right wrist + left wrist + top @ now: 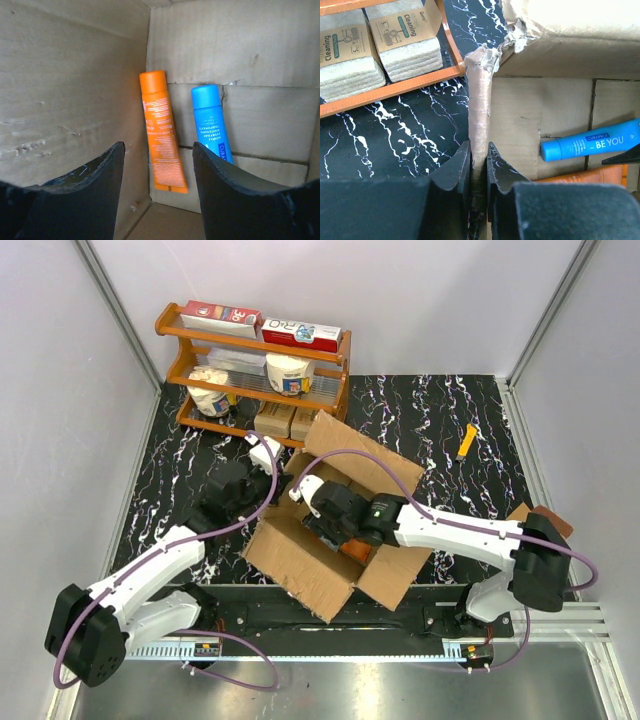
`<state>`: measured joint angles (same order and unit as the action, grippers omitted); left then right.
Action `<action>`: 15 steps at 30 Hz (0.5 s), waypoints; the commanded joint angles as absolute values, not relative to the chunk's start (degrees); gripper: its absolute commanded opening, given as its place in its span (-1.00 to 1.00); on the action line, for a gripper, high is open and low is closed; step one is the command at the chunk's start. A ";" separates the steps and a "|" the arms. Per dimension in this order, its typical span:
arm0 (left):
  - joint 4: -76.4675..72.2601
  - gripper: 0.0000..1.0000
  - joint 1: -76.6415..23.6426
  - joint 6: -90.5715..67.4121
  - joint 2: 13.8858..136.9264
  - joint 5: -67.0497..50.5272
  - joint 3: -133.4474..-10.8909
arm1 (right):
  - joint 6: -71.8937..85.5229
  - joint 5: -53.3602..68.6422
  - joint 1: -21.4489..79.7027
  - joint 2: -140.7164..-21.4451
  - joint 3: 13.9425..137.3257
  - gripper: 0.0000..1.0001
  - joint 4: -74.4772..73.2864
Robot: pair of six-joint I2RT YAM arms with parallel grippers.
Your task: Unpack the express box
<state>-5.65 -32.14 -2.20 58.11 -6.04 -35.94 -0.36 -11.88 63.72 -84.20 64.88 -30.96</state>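
Observation:
The express box (300, 562), a large brown carton, lies in the middle of the table with its flaps spread open. My left gripper (268, 455) is at its left side, and in the left wrist view the gripper (479, 147) is shut on the upright cardboard edge (481, 100) of the box. My right gripper (322, 515) reaches down inside the box. There it (158, 145) stands open with nothing between its fingers. An orange tube (161, 130) and a blue toothpaste tube (210, 122) lie on the bottom of the box just beyond the fingertips. The blue tube (590, 145) also shows in the left wrist view.
An orange wooden shelf (250, 360) at the back holds red-and-white boxes, white tubs and small tan cartons (405, 40), close to the box's far-left flap. A small yellow item (466, 442) lies at the back right. A brown piece (545, 515) sits by the right arm.

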 commanded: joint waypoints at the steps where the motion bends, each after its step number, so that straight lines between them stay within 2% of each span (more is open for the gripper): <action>1: -16.62 -1.00 -32.26 -2.29 55.55 -8.79 -35.77 | -0.35 -16.34 65.21 -86.04 65.04 0.24 -30.41; 10: -2.38 -1.00 -32.25 -0.44 58.71 -10.64 -45.87 | -3.60 -24.08 65.57 -93.95 68.64 0.25 -36.81; 15: -5.70 -1.00 -32.26 1.93 56.08 -10.55 -43.42 | -2.29 -24.17 65.57 -95.97 68.91 0.25 -37.53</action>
<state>0.95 -32.18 1.23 59.18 -8.36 -41.63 -2.31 -21.15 65.14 -95.59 66.41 -35.99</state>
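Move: The blue tube lies on the box floor beneath my right hand, about 3 cm ahead, 4 cm to the right and 8 cm down. The orange tube lies alongside against the box wall, about 1 cm back and 1 cm right of this hand, also 8 cm down. My left hand already pinches the edge of the box wall; the blue tube is some 8 cm back, 13 cm right and 14 cm below it. I sink my open right hand about 6 cm deeper into the box, easing 2–3 cm to the right so its fingers come over the blue tube, and roll it some 20 degrees until they point more steeply down. My left hand keeps its pinch on the cardboard wall, raising the edge about 1.5 cm. ##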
